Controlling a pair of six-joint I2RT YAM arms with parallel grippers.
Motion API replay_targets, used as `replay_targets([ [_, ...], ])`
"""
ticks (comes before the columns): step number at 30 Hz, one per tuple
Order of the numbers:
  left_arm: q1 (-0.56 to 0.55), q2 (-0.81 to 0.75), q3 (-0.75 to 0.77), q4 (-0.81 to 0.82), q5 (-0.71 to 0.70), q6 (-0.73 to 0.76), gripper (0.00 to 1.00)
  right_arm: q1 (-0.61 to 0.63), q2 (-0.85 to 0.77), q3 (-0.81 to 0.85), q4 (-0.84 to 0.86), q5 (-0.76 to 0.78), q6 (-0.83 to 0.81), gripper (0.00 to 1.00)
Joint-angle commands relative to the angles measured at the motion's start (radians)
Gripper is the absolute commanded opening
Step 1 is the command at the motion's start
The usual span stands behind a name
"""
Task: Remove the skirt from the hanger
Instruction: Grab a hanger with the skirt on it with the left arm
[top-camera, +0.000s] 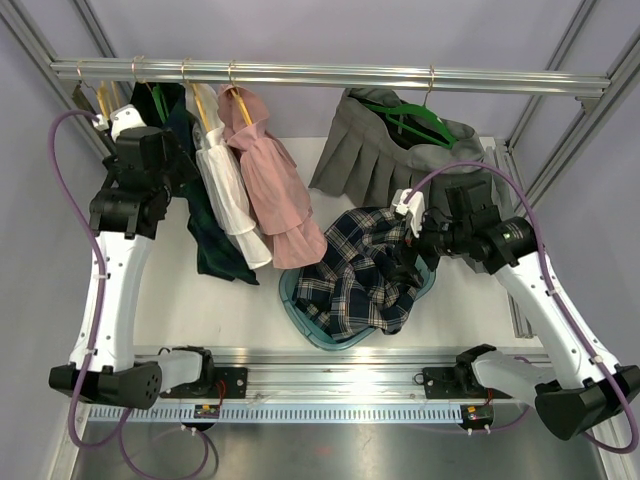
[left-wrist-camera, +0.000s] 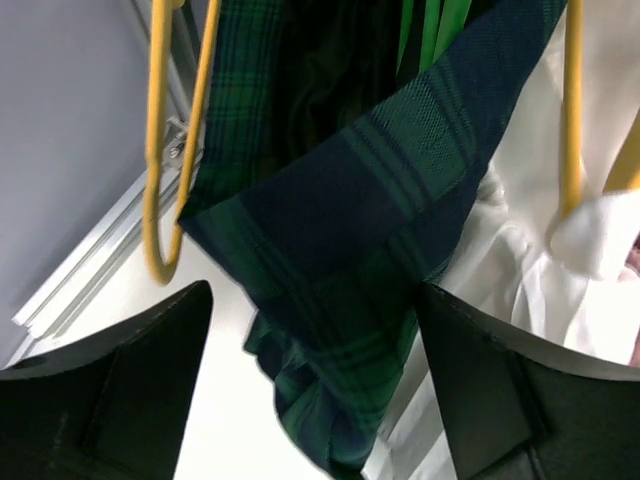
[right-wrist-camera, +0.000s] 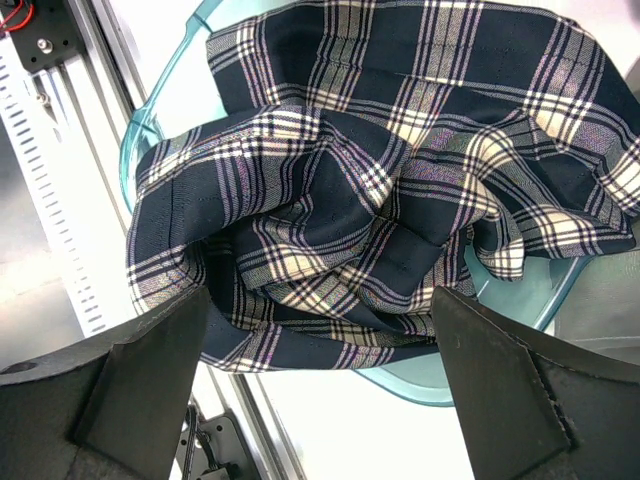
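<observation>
A dark green plaid skirt (top-camera: 215, 250) (left-wrist-camera: 370, 200) hangs from a green hanger (left-wrist-camera: 430, 30) at the left of the rail (top-camera: 330, 73). My left gripper (top-camera: 187, 168) (left-wrist-camera: 312, 290) is open right at it, and a fold of the skirt hangs between the spread fingers without being pinched. Further right, a grey pleated skirt (top-camera: 365, 160) hangs on another green hanger (top-camera: 418, 120). My right gripper (top-camera: 408, 258) (right-wrist-camera: 320, 295) stands open just above a navy plaid skirt (top-camera: 360, 270) (right-wrist-camera: 380, 170) heaped in a teal basket (top-camera: 300, 315) (right-wrist-camera: 150, 120).
A white garment (top-camera: 228, 185) (left-wrist-camera: 520, 250) and a pink one (top-camera: 275, 180) hang on yellow hangers (left-wrist-camera: 155, 150) beside the green skirt. Aluminium frame posts (top-camera: 560, 130) stand at both sides, and a rail with the arm bases (top-camera: 330, 365) runs along the near edge.
</observation>
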Motion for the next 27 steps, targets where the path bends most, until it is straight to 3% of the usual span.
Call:
replay_targets([
  [1, 0.042, 0.018, -0.044, 0.142, 0.136, 0.014, 0.82, -0.013, -0.028, 0.012, 0.011, -0.037, 0.014, 0.99],
  [10, 0.101, 0.073, -0.099, 0.254, 0.265, 0.047, 0.75, -0.014, -0.054, 0.018, -0.006, -0.066, -0.014, 1.00],
  [18, 0.121, 0.053, -0.162, 0.329, 0.318, 0.077, 0.59, -0.014, -0.060, 0.021, -0.012, -0.084, -0.020, 0.99],
  [21, 0.121, 0.044, -0.190, 0.366, 0.347, 0.094, 0.42, -0.014, -0.063, 0.021, -0.014, -0.091, -0.022, 1.00],
  [22, 0.120, 0.039, -0.193, 0.383, 0.363, 0.102, 0.27, -0.013, -0.062, 0.022, -0.015, -0.091, -0.022, 0.99],
  [25, 0.120, 0.027, -0.188, 0.404, 0.383, 0.114, 0.00, -0.014, -0.065, 0.029, -0.024, -0.095, -0.025, 0.99],
  [27, 0.121, 0.002, -0.169, 0.417, 0.393, 0.122, 0.00, -0.016, -0.074, 0.029, -0.027, -0.095, -0.025, 1.00],
])
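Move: The near waistband of the green tartan skirt on its green hanger is some 7 cm ahead of my left hand, 1 cm to its right and 5 cm lower. The bare yellow hangers are about 6 cm ahead and 9 cm left of that hand, 2 cm lower; the white skirt is roughly 11 cm ahead, 8 cm right, 7 cm lower. From my right hand, the green skirt's waistband lies about 17 cm ahead, 46 cm left and 7 cm higher. I reach my left hand about 6 cm forward and nearly 5 cm down to the near waistband of the hanging green skirt, drifting slightly right and turning some 15 degrees clockwise. My fingers straddle the folded band, then close from wide open to nearly shut, pinching the cloth below the green hanger. ##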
